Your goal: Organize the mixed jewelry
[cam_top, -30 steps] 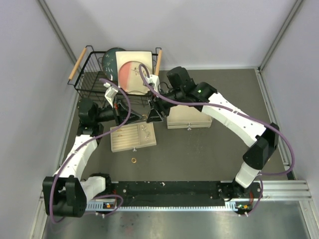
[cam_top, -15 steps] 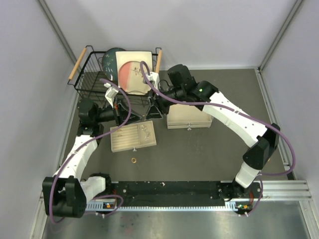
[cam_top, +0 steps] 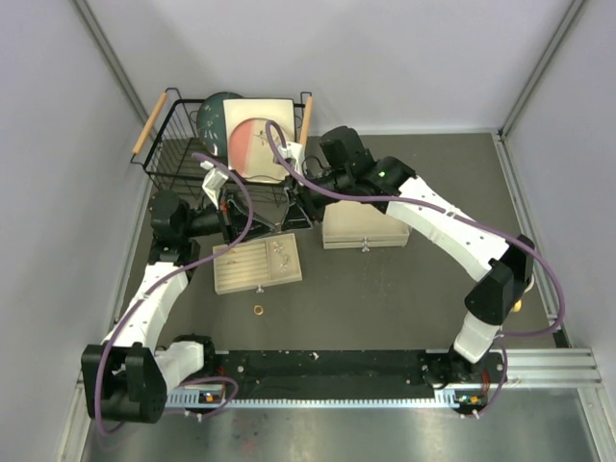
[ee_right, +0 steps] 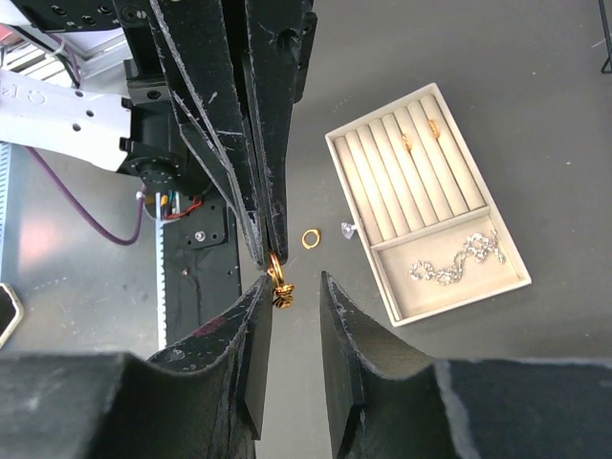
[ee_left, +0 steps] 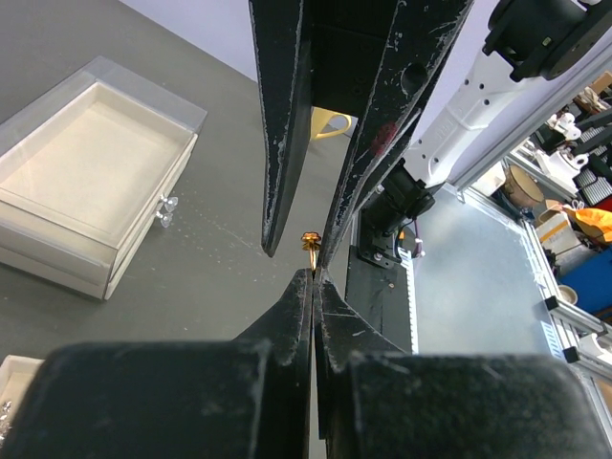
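My left gripper [ee_left: 313,273] is shut on a small gold ring with a knot [ee_left: 310,241], held above the table. In the right wrist view the same gold ring [ee_right: 278,283] hangs from the left gripper's tips [ee_right: 268,251]. My right gripper [ee_right: 292,292] stands open around it, one pad close beside the ring, the other apart. A second gold ring [ee_right: 311,238] lies on the table, and shows as a gold ring [cam_top: 258,310] from above. The beige tray [ee_right: 430,287] holds a silver chain [ee_right: 459,258] and small gold pieces [ee_right: 406,142] in its slots.
A beige drawer box [cam_top: 364,231] with a clear lid sits right of the grippers, the tray [cam_top: 241,269] below them. A black wire basket [cam_top: 168,154] holding plates stands at the back left. Both arms meet over the table's middle left.
The right gripper's jaws have narrowed around the gold ring and shifted slightly toward the back. The left gripper has stayed shut and still.
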### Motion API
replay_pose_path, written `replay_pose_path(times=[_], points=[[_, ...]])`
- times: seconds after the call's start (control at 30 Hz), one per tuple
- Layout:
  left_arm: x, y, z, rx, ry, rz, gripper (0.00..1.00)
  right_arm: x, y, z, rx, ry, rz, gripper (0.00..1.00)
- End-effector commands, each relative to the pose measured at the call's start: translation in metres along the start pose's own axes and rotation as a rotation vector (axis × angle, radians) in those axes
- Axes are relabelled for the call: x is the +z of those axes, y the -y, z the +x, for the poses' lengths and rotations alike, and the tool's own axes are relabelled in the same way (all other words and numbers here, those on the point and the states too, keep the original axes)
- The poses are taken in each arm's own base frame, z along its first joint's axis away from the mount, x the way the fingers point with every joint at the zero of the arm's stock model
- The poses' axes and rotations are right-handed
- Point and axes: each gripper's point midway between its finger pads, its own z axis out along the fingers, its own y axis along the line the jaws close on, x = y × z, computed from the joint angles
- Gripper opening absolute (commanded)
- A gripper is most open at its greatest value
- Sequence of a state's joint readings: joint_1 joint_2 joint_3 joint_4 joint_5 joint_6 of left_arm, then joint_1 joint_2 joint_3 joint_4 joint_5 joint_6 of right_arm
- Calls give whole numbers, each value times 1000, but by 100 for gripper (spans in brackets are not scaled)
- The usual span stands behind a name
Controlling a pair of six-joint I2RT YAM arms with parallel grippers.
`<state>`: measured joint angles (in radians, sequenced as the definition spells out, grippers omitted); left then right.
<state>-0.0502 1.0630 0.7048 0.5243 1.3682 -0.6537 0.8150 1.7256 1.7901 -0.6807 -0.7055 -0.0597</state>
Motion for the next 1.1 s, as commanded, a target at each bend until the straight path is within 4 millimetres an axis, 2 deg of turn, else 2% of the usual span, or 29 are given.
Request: replay_pose_path(times=[0.0, 0.4, 0.77, 0.87, 0.97, 1.0, 1.07], points=[[1, 7, -4, 63, 4, 17, 0, -8, -8, -29, -72, 71, -15, 25], [0, 4, -1, 59, 4, 9, 0, -12, -10, -31, -84, 79, -13, 19], [1, 2, -2, 60, 14, -6, 0, -13, -12, -31, -83, 78, -13, 0], [0, -4, -4, 67, 30, -46, 0, -17, -10, -33, -92, 84, 17, 0], [-4, -13, -6, 78, 38, -105, 18, -24, -6, -35, -112, 87, 69, 0], [-6, -17, -8, 105, 40, -124, 31, -25, -4, -34, -121, 82, 83, 0], [-12, -21, -12, 103, 48, -166, 38, -27, 3, -32, -128, 74, 127, 0]])
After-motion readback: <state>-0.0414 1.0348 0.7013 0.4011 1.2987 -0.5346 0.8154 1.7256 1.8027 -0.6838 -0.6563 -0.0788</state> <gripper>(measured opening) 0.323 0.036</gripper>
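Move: The gold ring sticks out of my left hand's closed fingertips, some 2 cm to the right of that hand. It is also about 2 cm to the left of my right hand and 1 cm back and below it, its ornate head between the half-open fingertips. From my right hand, the ring tray lies 25 cm below, about 4 cm ahead and 8 cm left. The loose ring is 8 cm back and 8 cm left, and the cream box some 15 cm ahead and 18 cm right, both about as low. I keep both hands nearly still in mid-air, nose to nose, while my right fingers shut on the ring's ornate head. Once they have it, my left fingers, until then pinching the band, open about a third and let go. As they open, both hands drift about 1 cm forward, the left also sinking slightly and turning some 5 degrees counter-clockwise. ##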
